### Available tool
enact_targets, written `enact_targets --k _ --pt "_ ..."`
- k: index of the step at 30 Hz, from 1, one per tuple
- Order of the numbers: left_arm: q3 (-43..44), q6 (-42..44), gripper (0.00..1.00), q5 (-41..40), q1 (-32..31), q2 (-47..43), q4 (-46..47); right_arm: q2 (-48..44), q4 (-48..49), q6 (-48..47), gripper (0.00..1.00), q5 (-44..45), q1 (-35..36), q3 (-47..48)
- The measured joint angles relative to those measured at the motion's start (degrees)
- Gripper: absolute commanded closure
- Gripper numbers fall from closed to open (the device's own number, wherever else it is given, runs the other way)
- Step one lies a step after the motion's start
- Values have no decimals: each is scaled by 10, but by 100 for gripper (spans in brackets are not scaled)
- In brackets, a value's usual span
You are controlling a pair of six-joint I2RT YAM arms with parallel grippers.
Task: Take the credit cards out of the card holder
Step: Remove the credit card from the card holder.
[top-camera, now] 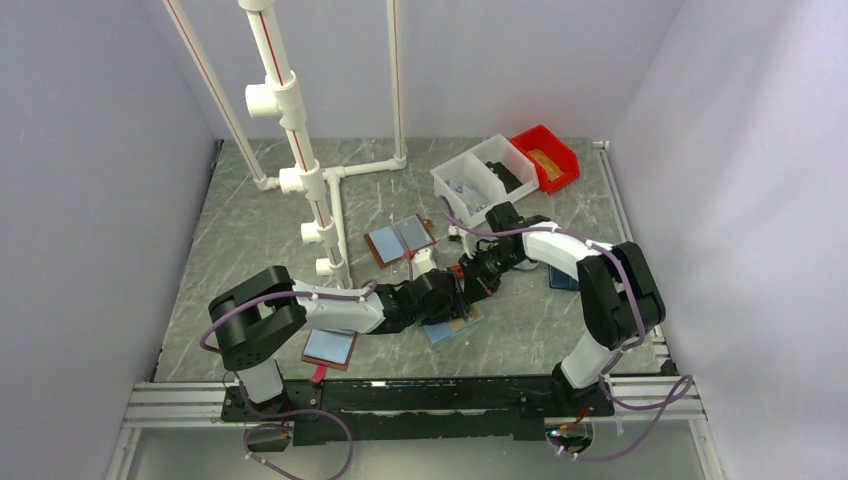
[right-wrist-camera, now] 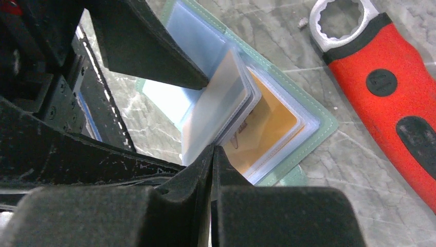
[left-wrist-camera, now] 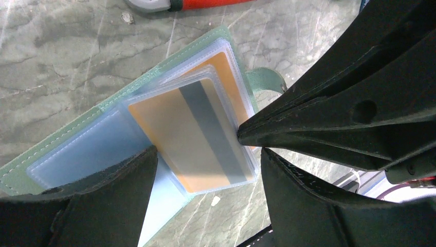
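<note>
The card holder (left-wrist-camera: 77, 128) lies open on the table, mint-green edged, with clear sleeves fanned up from it (right-wrist-camera: 319, 128) (top-camera: 452, 330). The top sleeve holds an orange credit card (left-wrist-camera: 175, 128) with a grey stripe. Another orange card (left-wrist-camera: 226, 72) sits in a sleeve beneath it (right-wrist-camera: 267, 128). My left gripper (left-wrist-camera: 208, 152) is open and straddles the lower end of the sleeve stack, touching nothing I can see. My right gripper (right-wrist-camera: 212, 149) is shut. Its tip (left-wrist-camera: 240, 134) presses against the sleeves' side edge, under the lifted sleeves. Both grippers meet over the holder (top-camera: 465, 292).
A red-handled wrench (right-wrist-camera: 380, 82) lies just beyond the holder. A brown-edged folder (top-camera: 400, 240) lies further back and a maroon-edged one (top-camera: 330, 348) near the left arm's base. White bins (top-camera: 480, 180), a red bin (top-camera: 545, 157) and a PVC pipe frame (top-camera: 300, 150) stand behind.
</note>
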Motion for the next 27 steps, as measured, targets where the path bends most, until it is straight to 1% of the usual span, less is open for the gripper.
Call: enact_targets --k 7,10,12,13,15,16,18,20,23,27 --pt "0 6 23 6 1 0 0 9 -8 0 96 -28 -4 7" --pt "0 6 30 6 1 0 -1 13 -9 0 96 -33 -6 7" --pt "0 6 31 6 1 0 -4 14 -9 0 96 -35 -6 9" --pt "0 6 34 6 1 0 -5 14 -10 0 96 -36 -6 9" --pt "0 6 35 6 2 0 -6 14 -10 0 96 -37 -6 10" --pt "0 6 37 8 2 0 -6 14 -10 0 96 -37 -6 10" --pt "0 5 40 10 2 1 -6 15 -10 0 96 -37 -6 10" --pt "0 5 41 11 2 1 -6 15 -11 0 96 -37 -6 10" --pt "0 5 46 13 2 0 -4 15 -12 2 96 -37 -6 10" --pt "-3 2 47 17 2 -2 0 15 -12 6 96 -34 -6 10"
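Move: The raised credit-card sleeve of the open holder is already between the left hand's spread fingertips, its middle about 1 cm ahead, 1 cm to the left and 1 cm lower. The red-handled wrench lies roughly 9 cm ahead and 6 cm to the right of the left hand, the brown card holder some 15 cm ahead and 12 cm to its left. From the right hand, whose shut tips touch the sleeve's right edge, the sleeve's middle is about 3 cm left, level with it. Closing in from both sides while nearly staying in place, the left fingers narrow by about a quarter of their full range onto the left and right edges of the raised sleeve, squeezing it. The right hand keeps its shut tips at the sleeve's right edge, propping it and easing about half a centimetre left and up with a tilt of some 5 degrees. ##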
